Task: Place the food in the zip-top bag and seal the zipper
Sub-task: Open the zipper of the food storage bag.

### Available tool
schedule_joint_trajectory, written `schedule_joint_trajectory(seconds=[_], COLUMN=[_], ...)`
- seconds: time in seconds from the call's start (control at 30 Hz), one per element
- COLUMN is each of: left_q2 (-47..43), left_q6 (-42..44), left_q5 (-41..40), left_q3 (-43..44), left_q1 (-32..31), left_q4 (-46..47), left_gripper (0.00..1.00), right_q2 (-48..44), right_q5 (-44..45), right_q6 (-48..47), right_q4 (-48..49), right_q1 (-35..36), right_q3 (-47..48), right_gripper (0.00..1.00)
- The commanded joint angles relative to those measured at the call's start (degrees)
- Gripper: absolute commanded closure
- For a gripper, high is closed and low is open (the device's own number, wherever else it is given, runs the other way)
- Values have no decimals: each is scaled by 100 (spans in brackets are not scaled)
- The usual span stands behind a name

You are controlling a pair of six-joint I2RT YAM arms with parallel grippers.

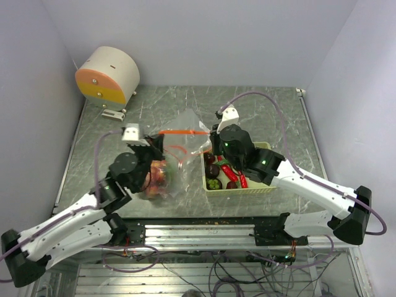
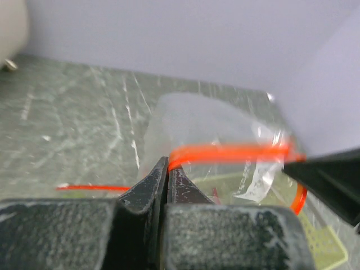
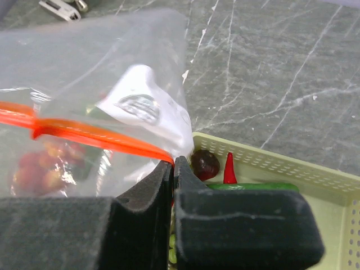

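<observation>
The clear zip-top bag (image 1: 185, 151) is held up over the table between both arms. Its orange-red zipper (image 1: 183, 132) stretches across the mouth. My left gripper (image 1: 158, 142) is shut on the zipper's left end (image 2: 236, 152), fingertips pinched together (image 2: 167, 166). My right gripper (image 1: 211, 140) is shut on the right end of the zipper (image 3: 95, 135), with the jaws closed (image 3: 173, 163). Reddish food (image 1: 158, 176) lies inside the bag (image 3: 84, 67). More food stays in the pale green basket (image 1: 247, 190): a dark purple piece (image 3: 204, 163), red chili (image 3: 229, 169), green grapes (image 1: 214, 183).
A round beige and orange device (image 1: 108, 77) stands at the back left on the marbled table (image 1: 272, 117). The basket rim (image 3: 281, 164) sits right under my right gripper. Walls close in on the back and both sides.
</observation>
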Motion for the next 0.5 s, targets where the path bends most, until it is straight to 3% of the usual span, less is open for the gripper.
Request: schedule_joint_trajectory(seconds=[0.0,0.13,0.33,0.47], left_q2=[-793,-1285,-1069,-821], left_q6=[480,805,1129,1321], left_q5=[-1430,-1158,-648,-351], left_q3=[664,974,1871,2229], left_q1=[40,42,37,41], left_q4=[-1192,-1400,-2122,-2185], left_gripper=[93,93,93,93], right_q2=[-261,-291,-671,-680], right_q5=[1382,1266,-214,-477], right_q6=[141,223,73,161], right_q4=[-642,-427,1571,2255], right_q1=[26,26,16,25], right_q3=[14,-57,-837,-1173], right_gripper=[100,100,100,100])
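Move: Both grippers already pinch the bag's upper orange zipper strip. The strip's middle lies about 8 cm to the right of the left hand and 8 cm to the left of the right hand, level with both. The bagged food sits low, some 8 cm back and 4 cm left of the left hand, about 17 cm below. The vegetable basket's middle is roughly 11 cm right of the right hand, 5 cm back and 18 cm below. Up, left and a little back the left hand carries its pinched end of the zipper strip, quickly, about 11 cm in all, away from the basket and the right hand. The right hand keeps its pinch, edges 1 cm right, then follows left, up and slightly back by about 3 cm each way at most, rolling its left side up some 15 degrees. ##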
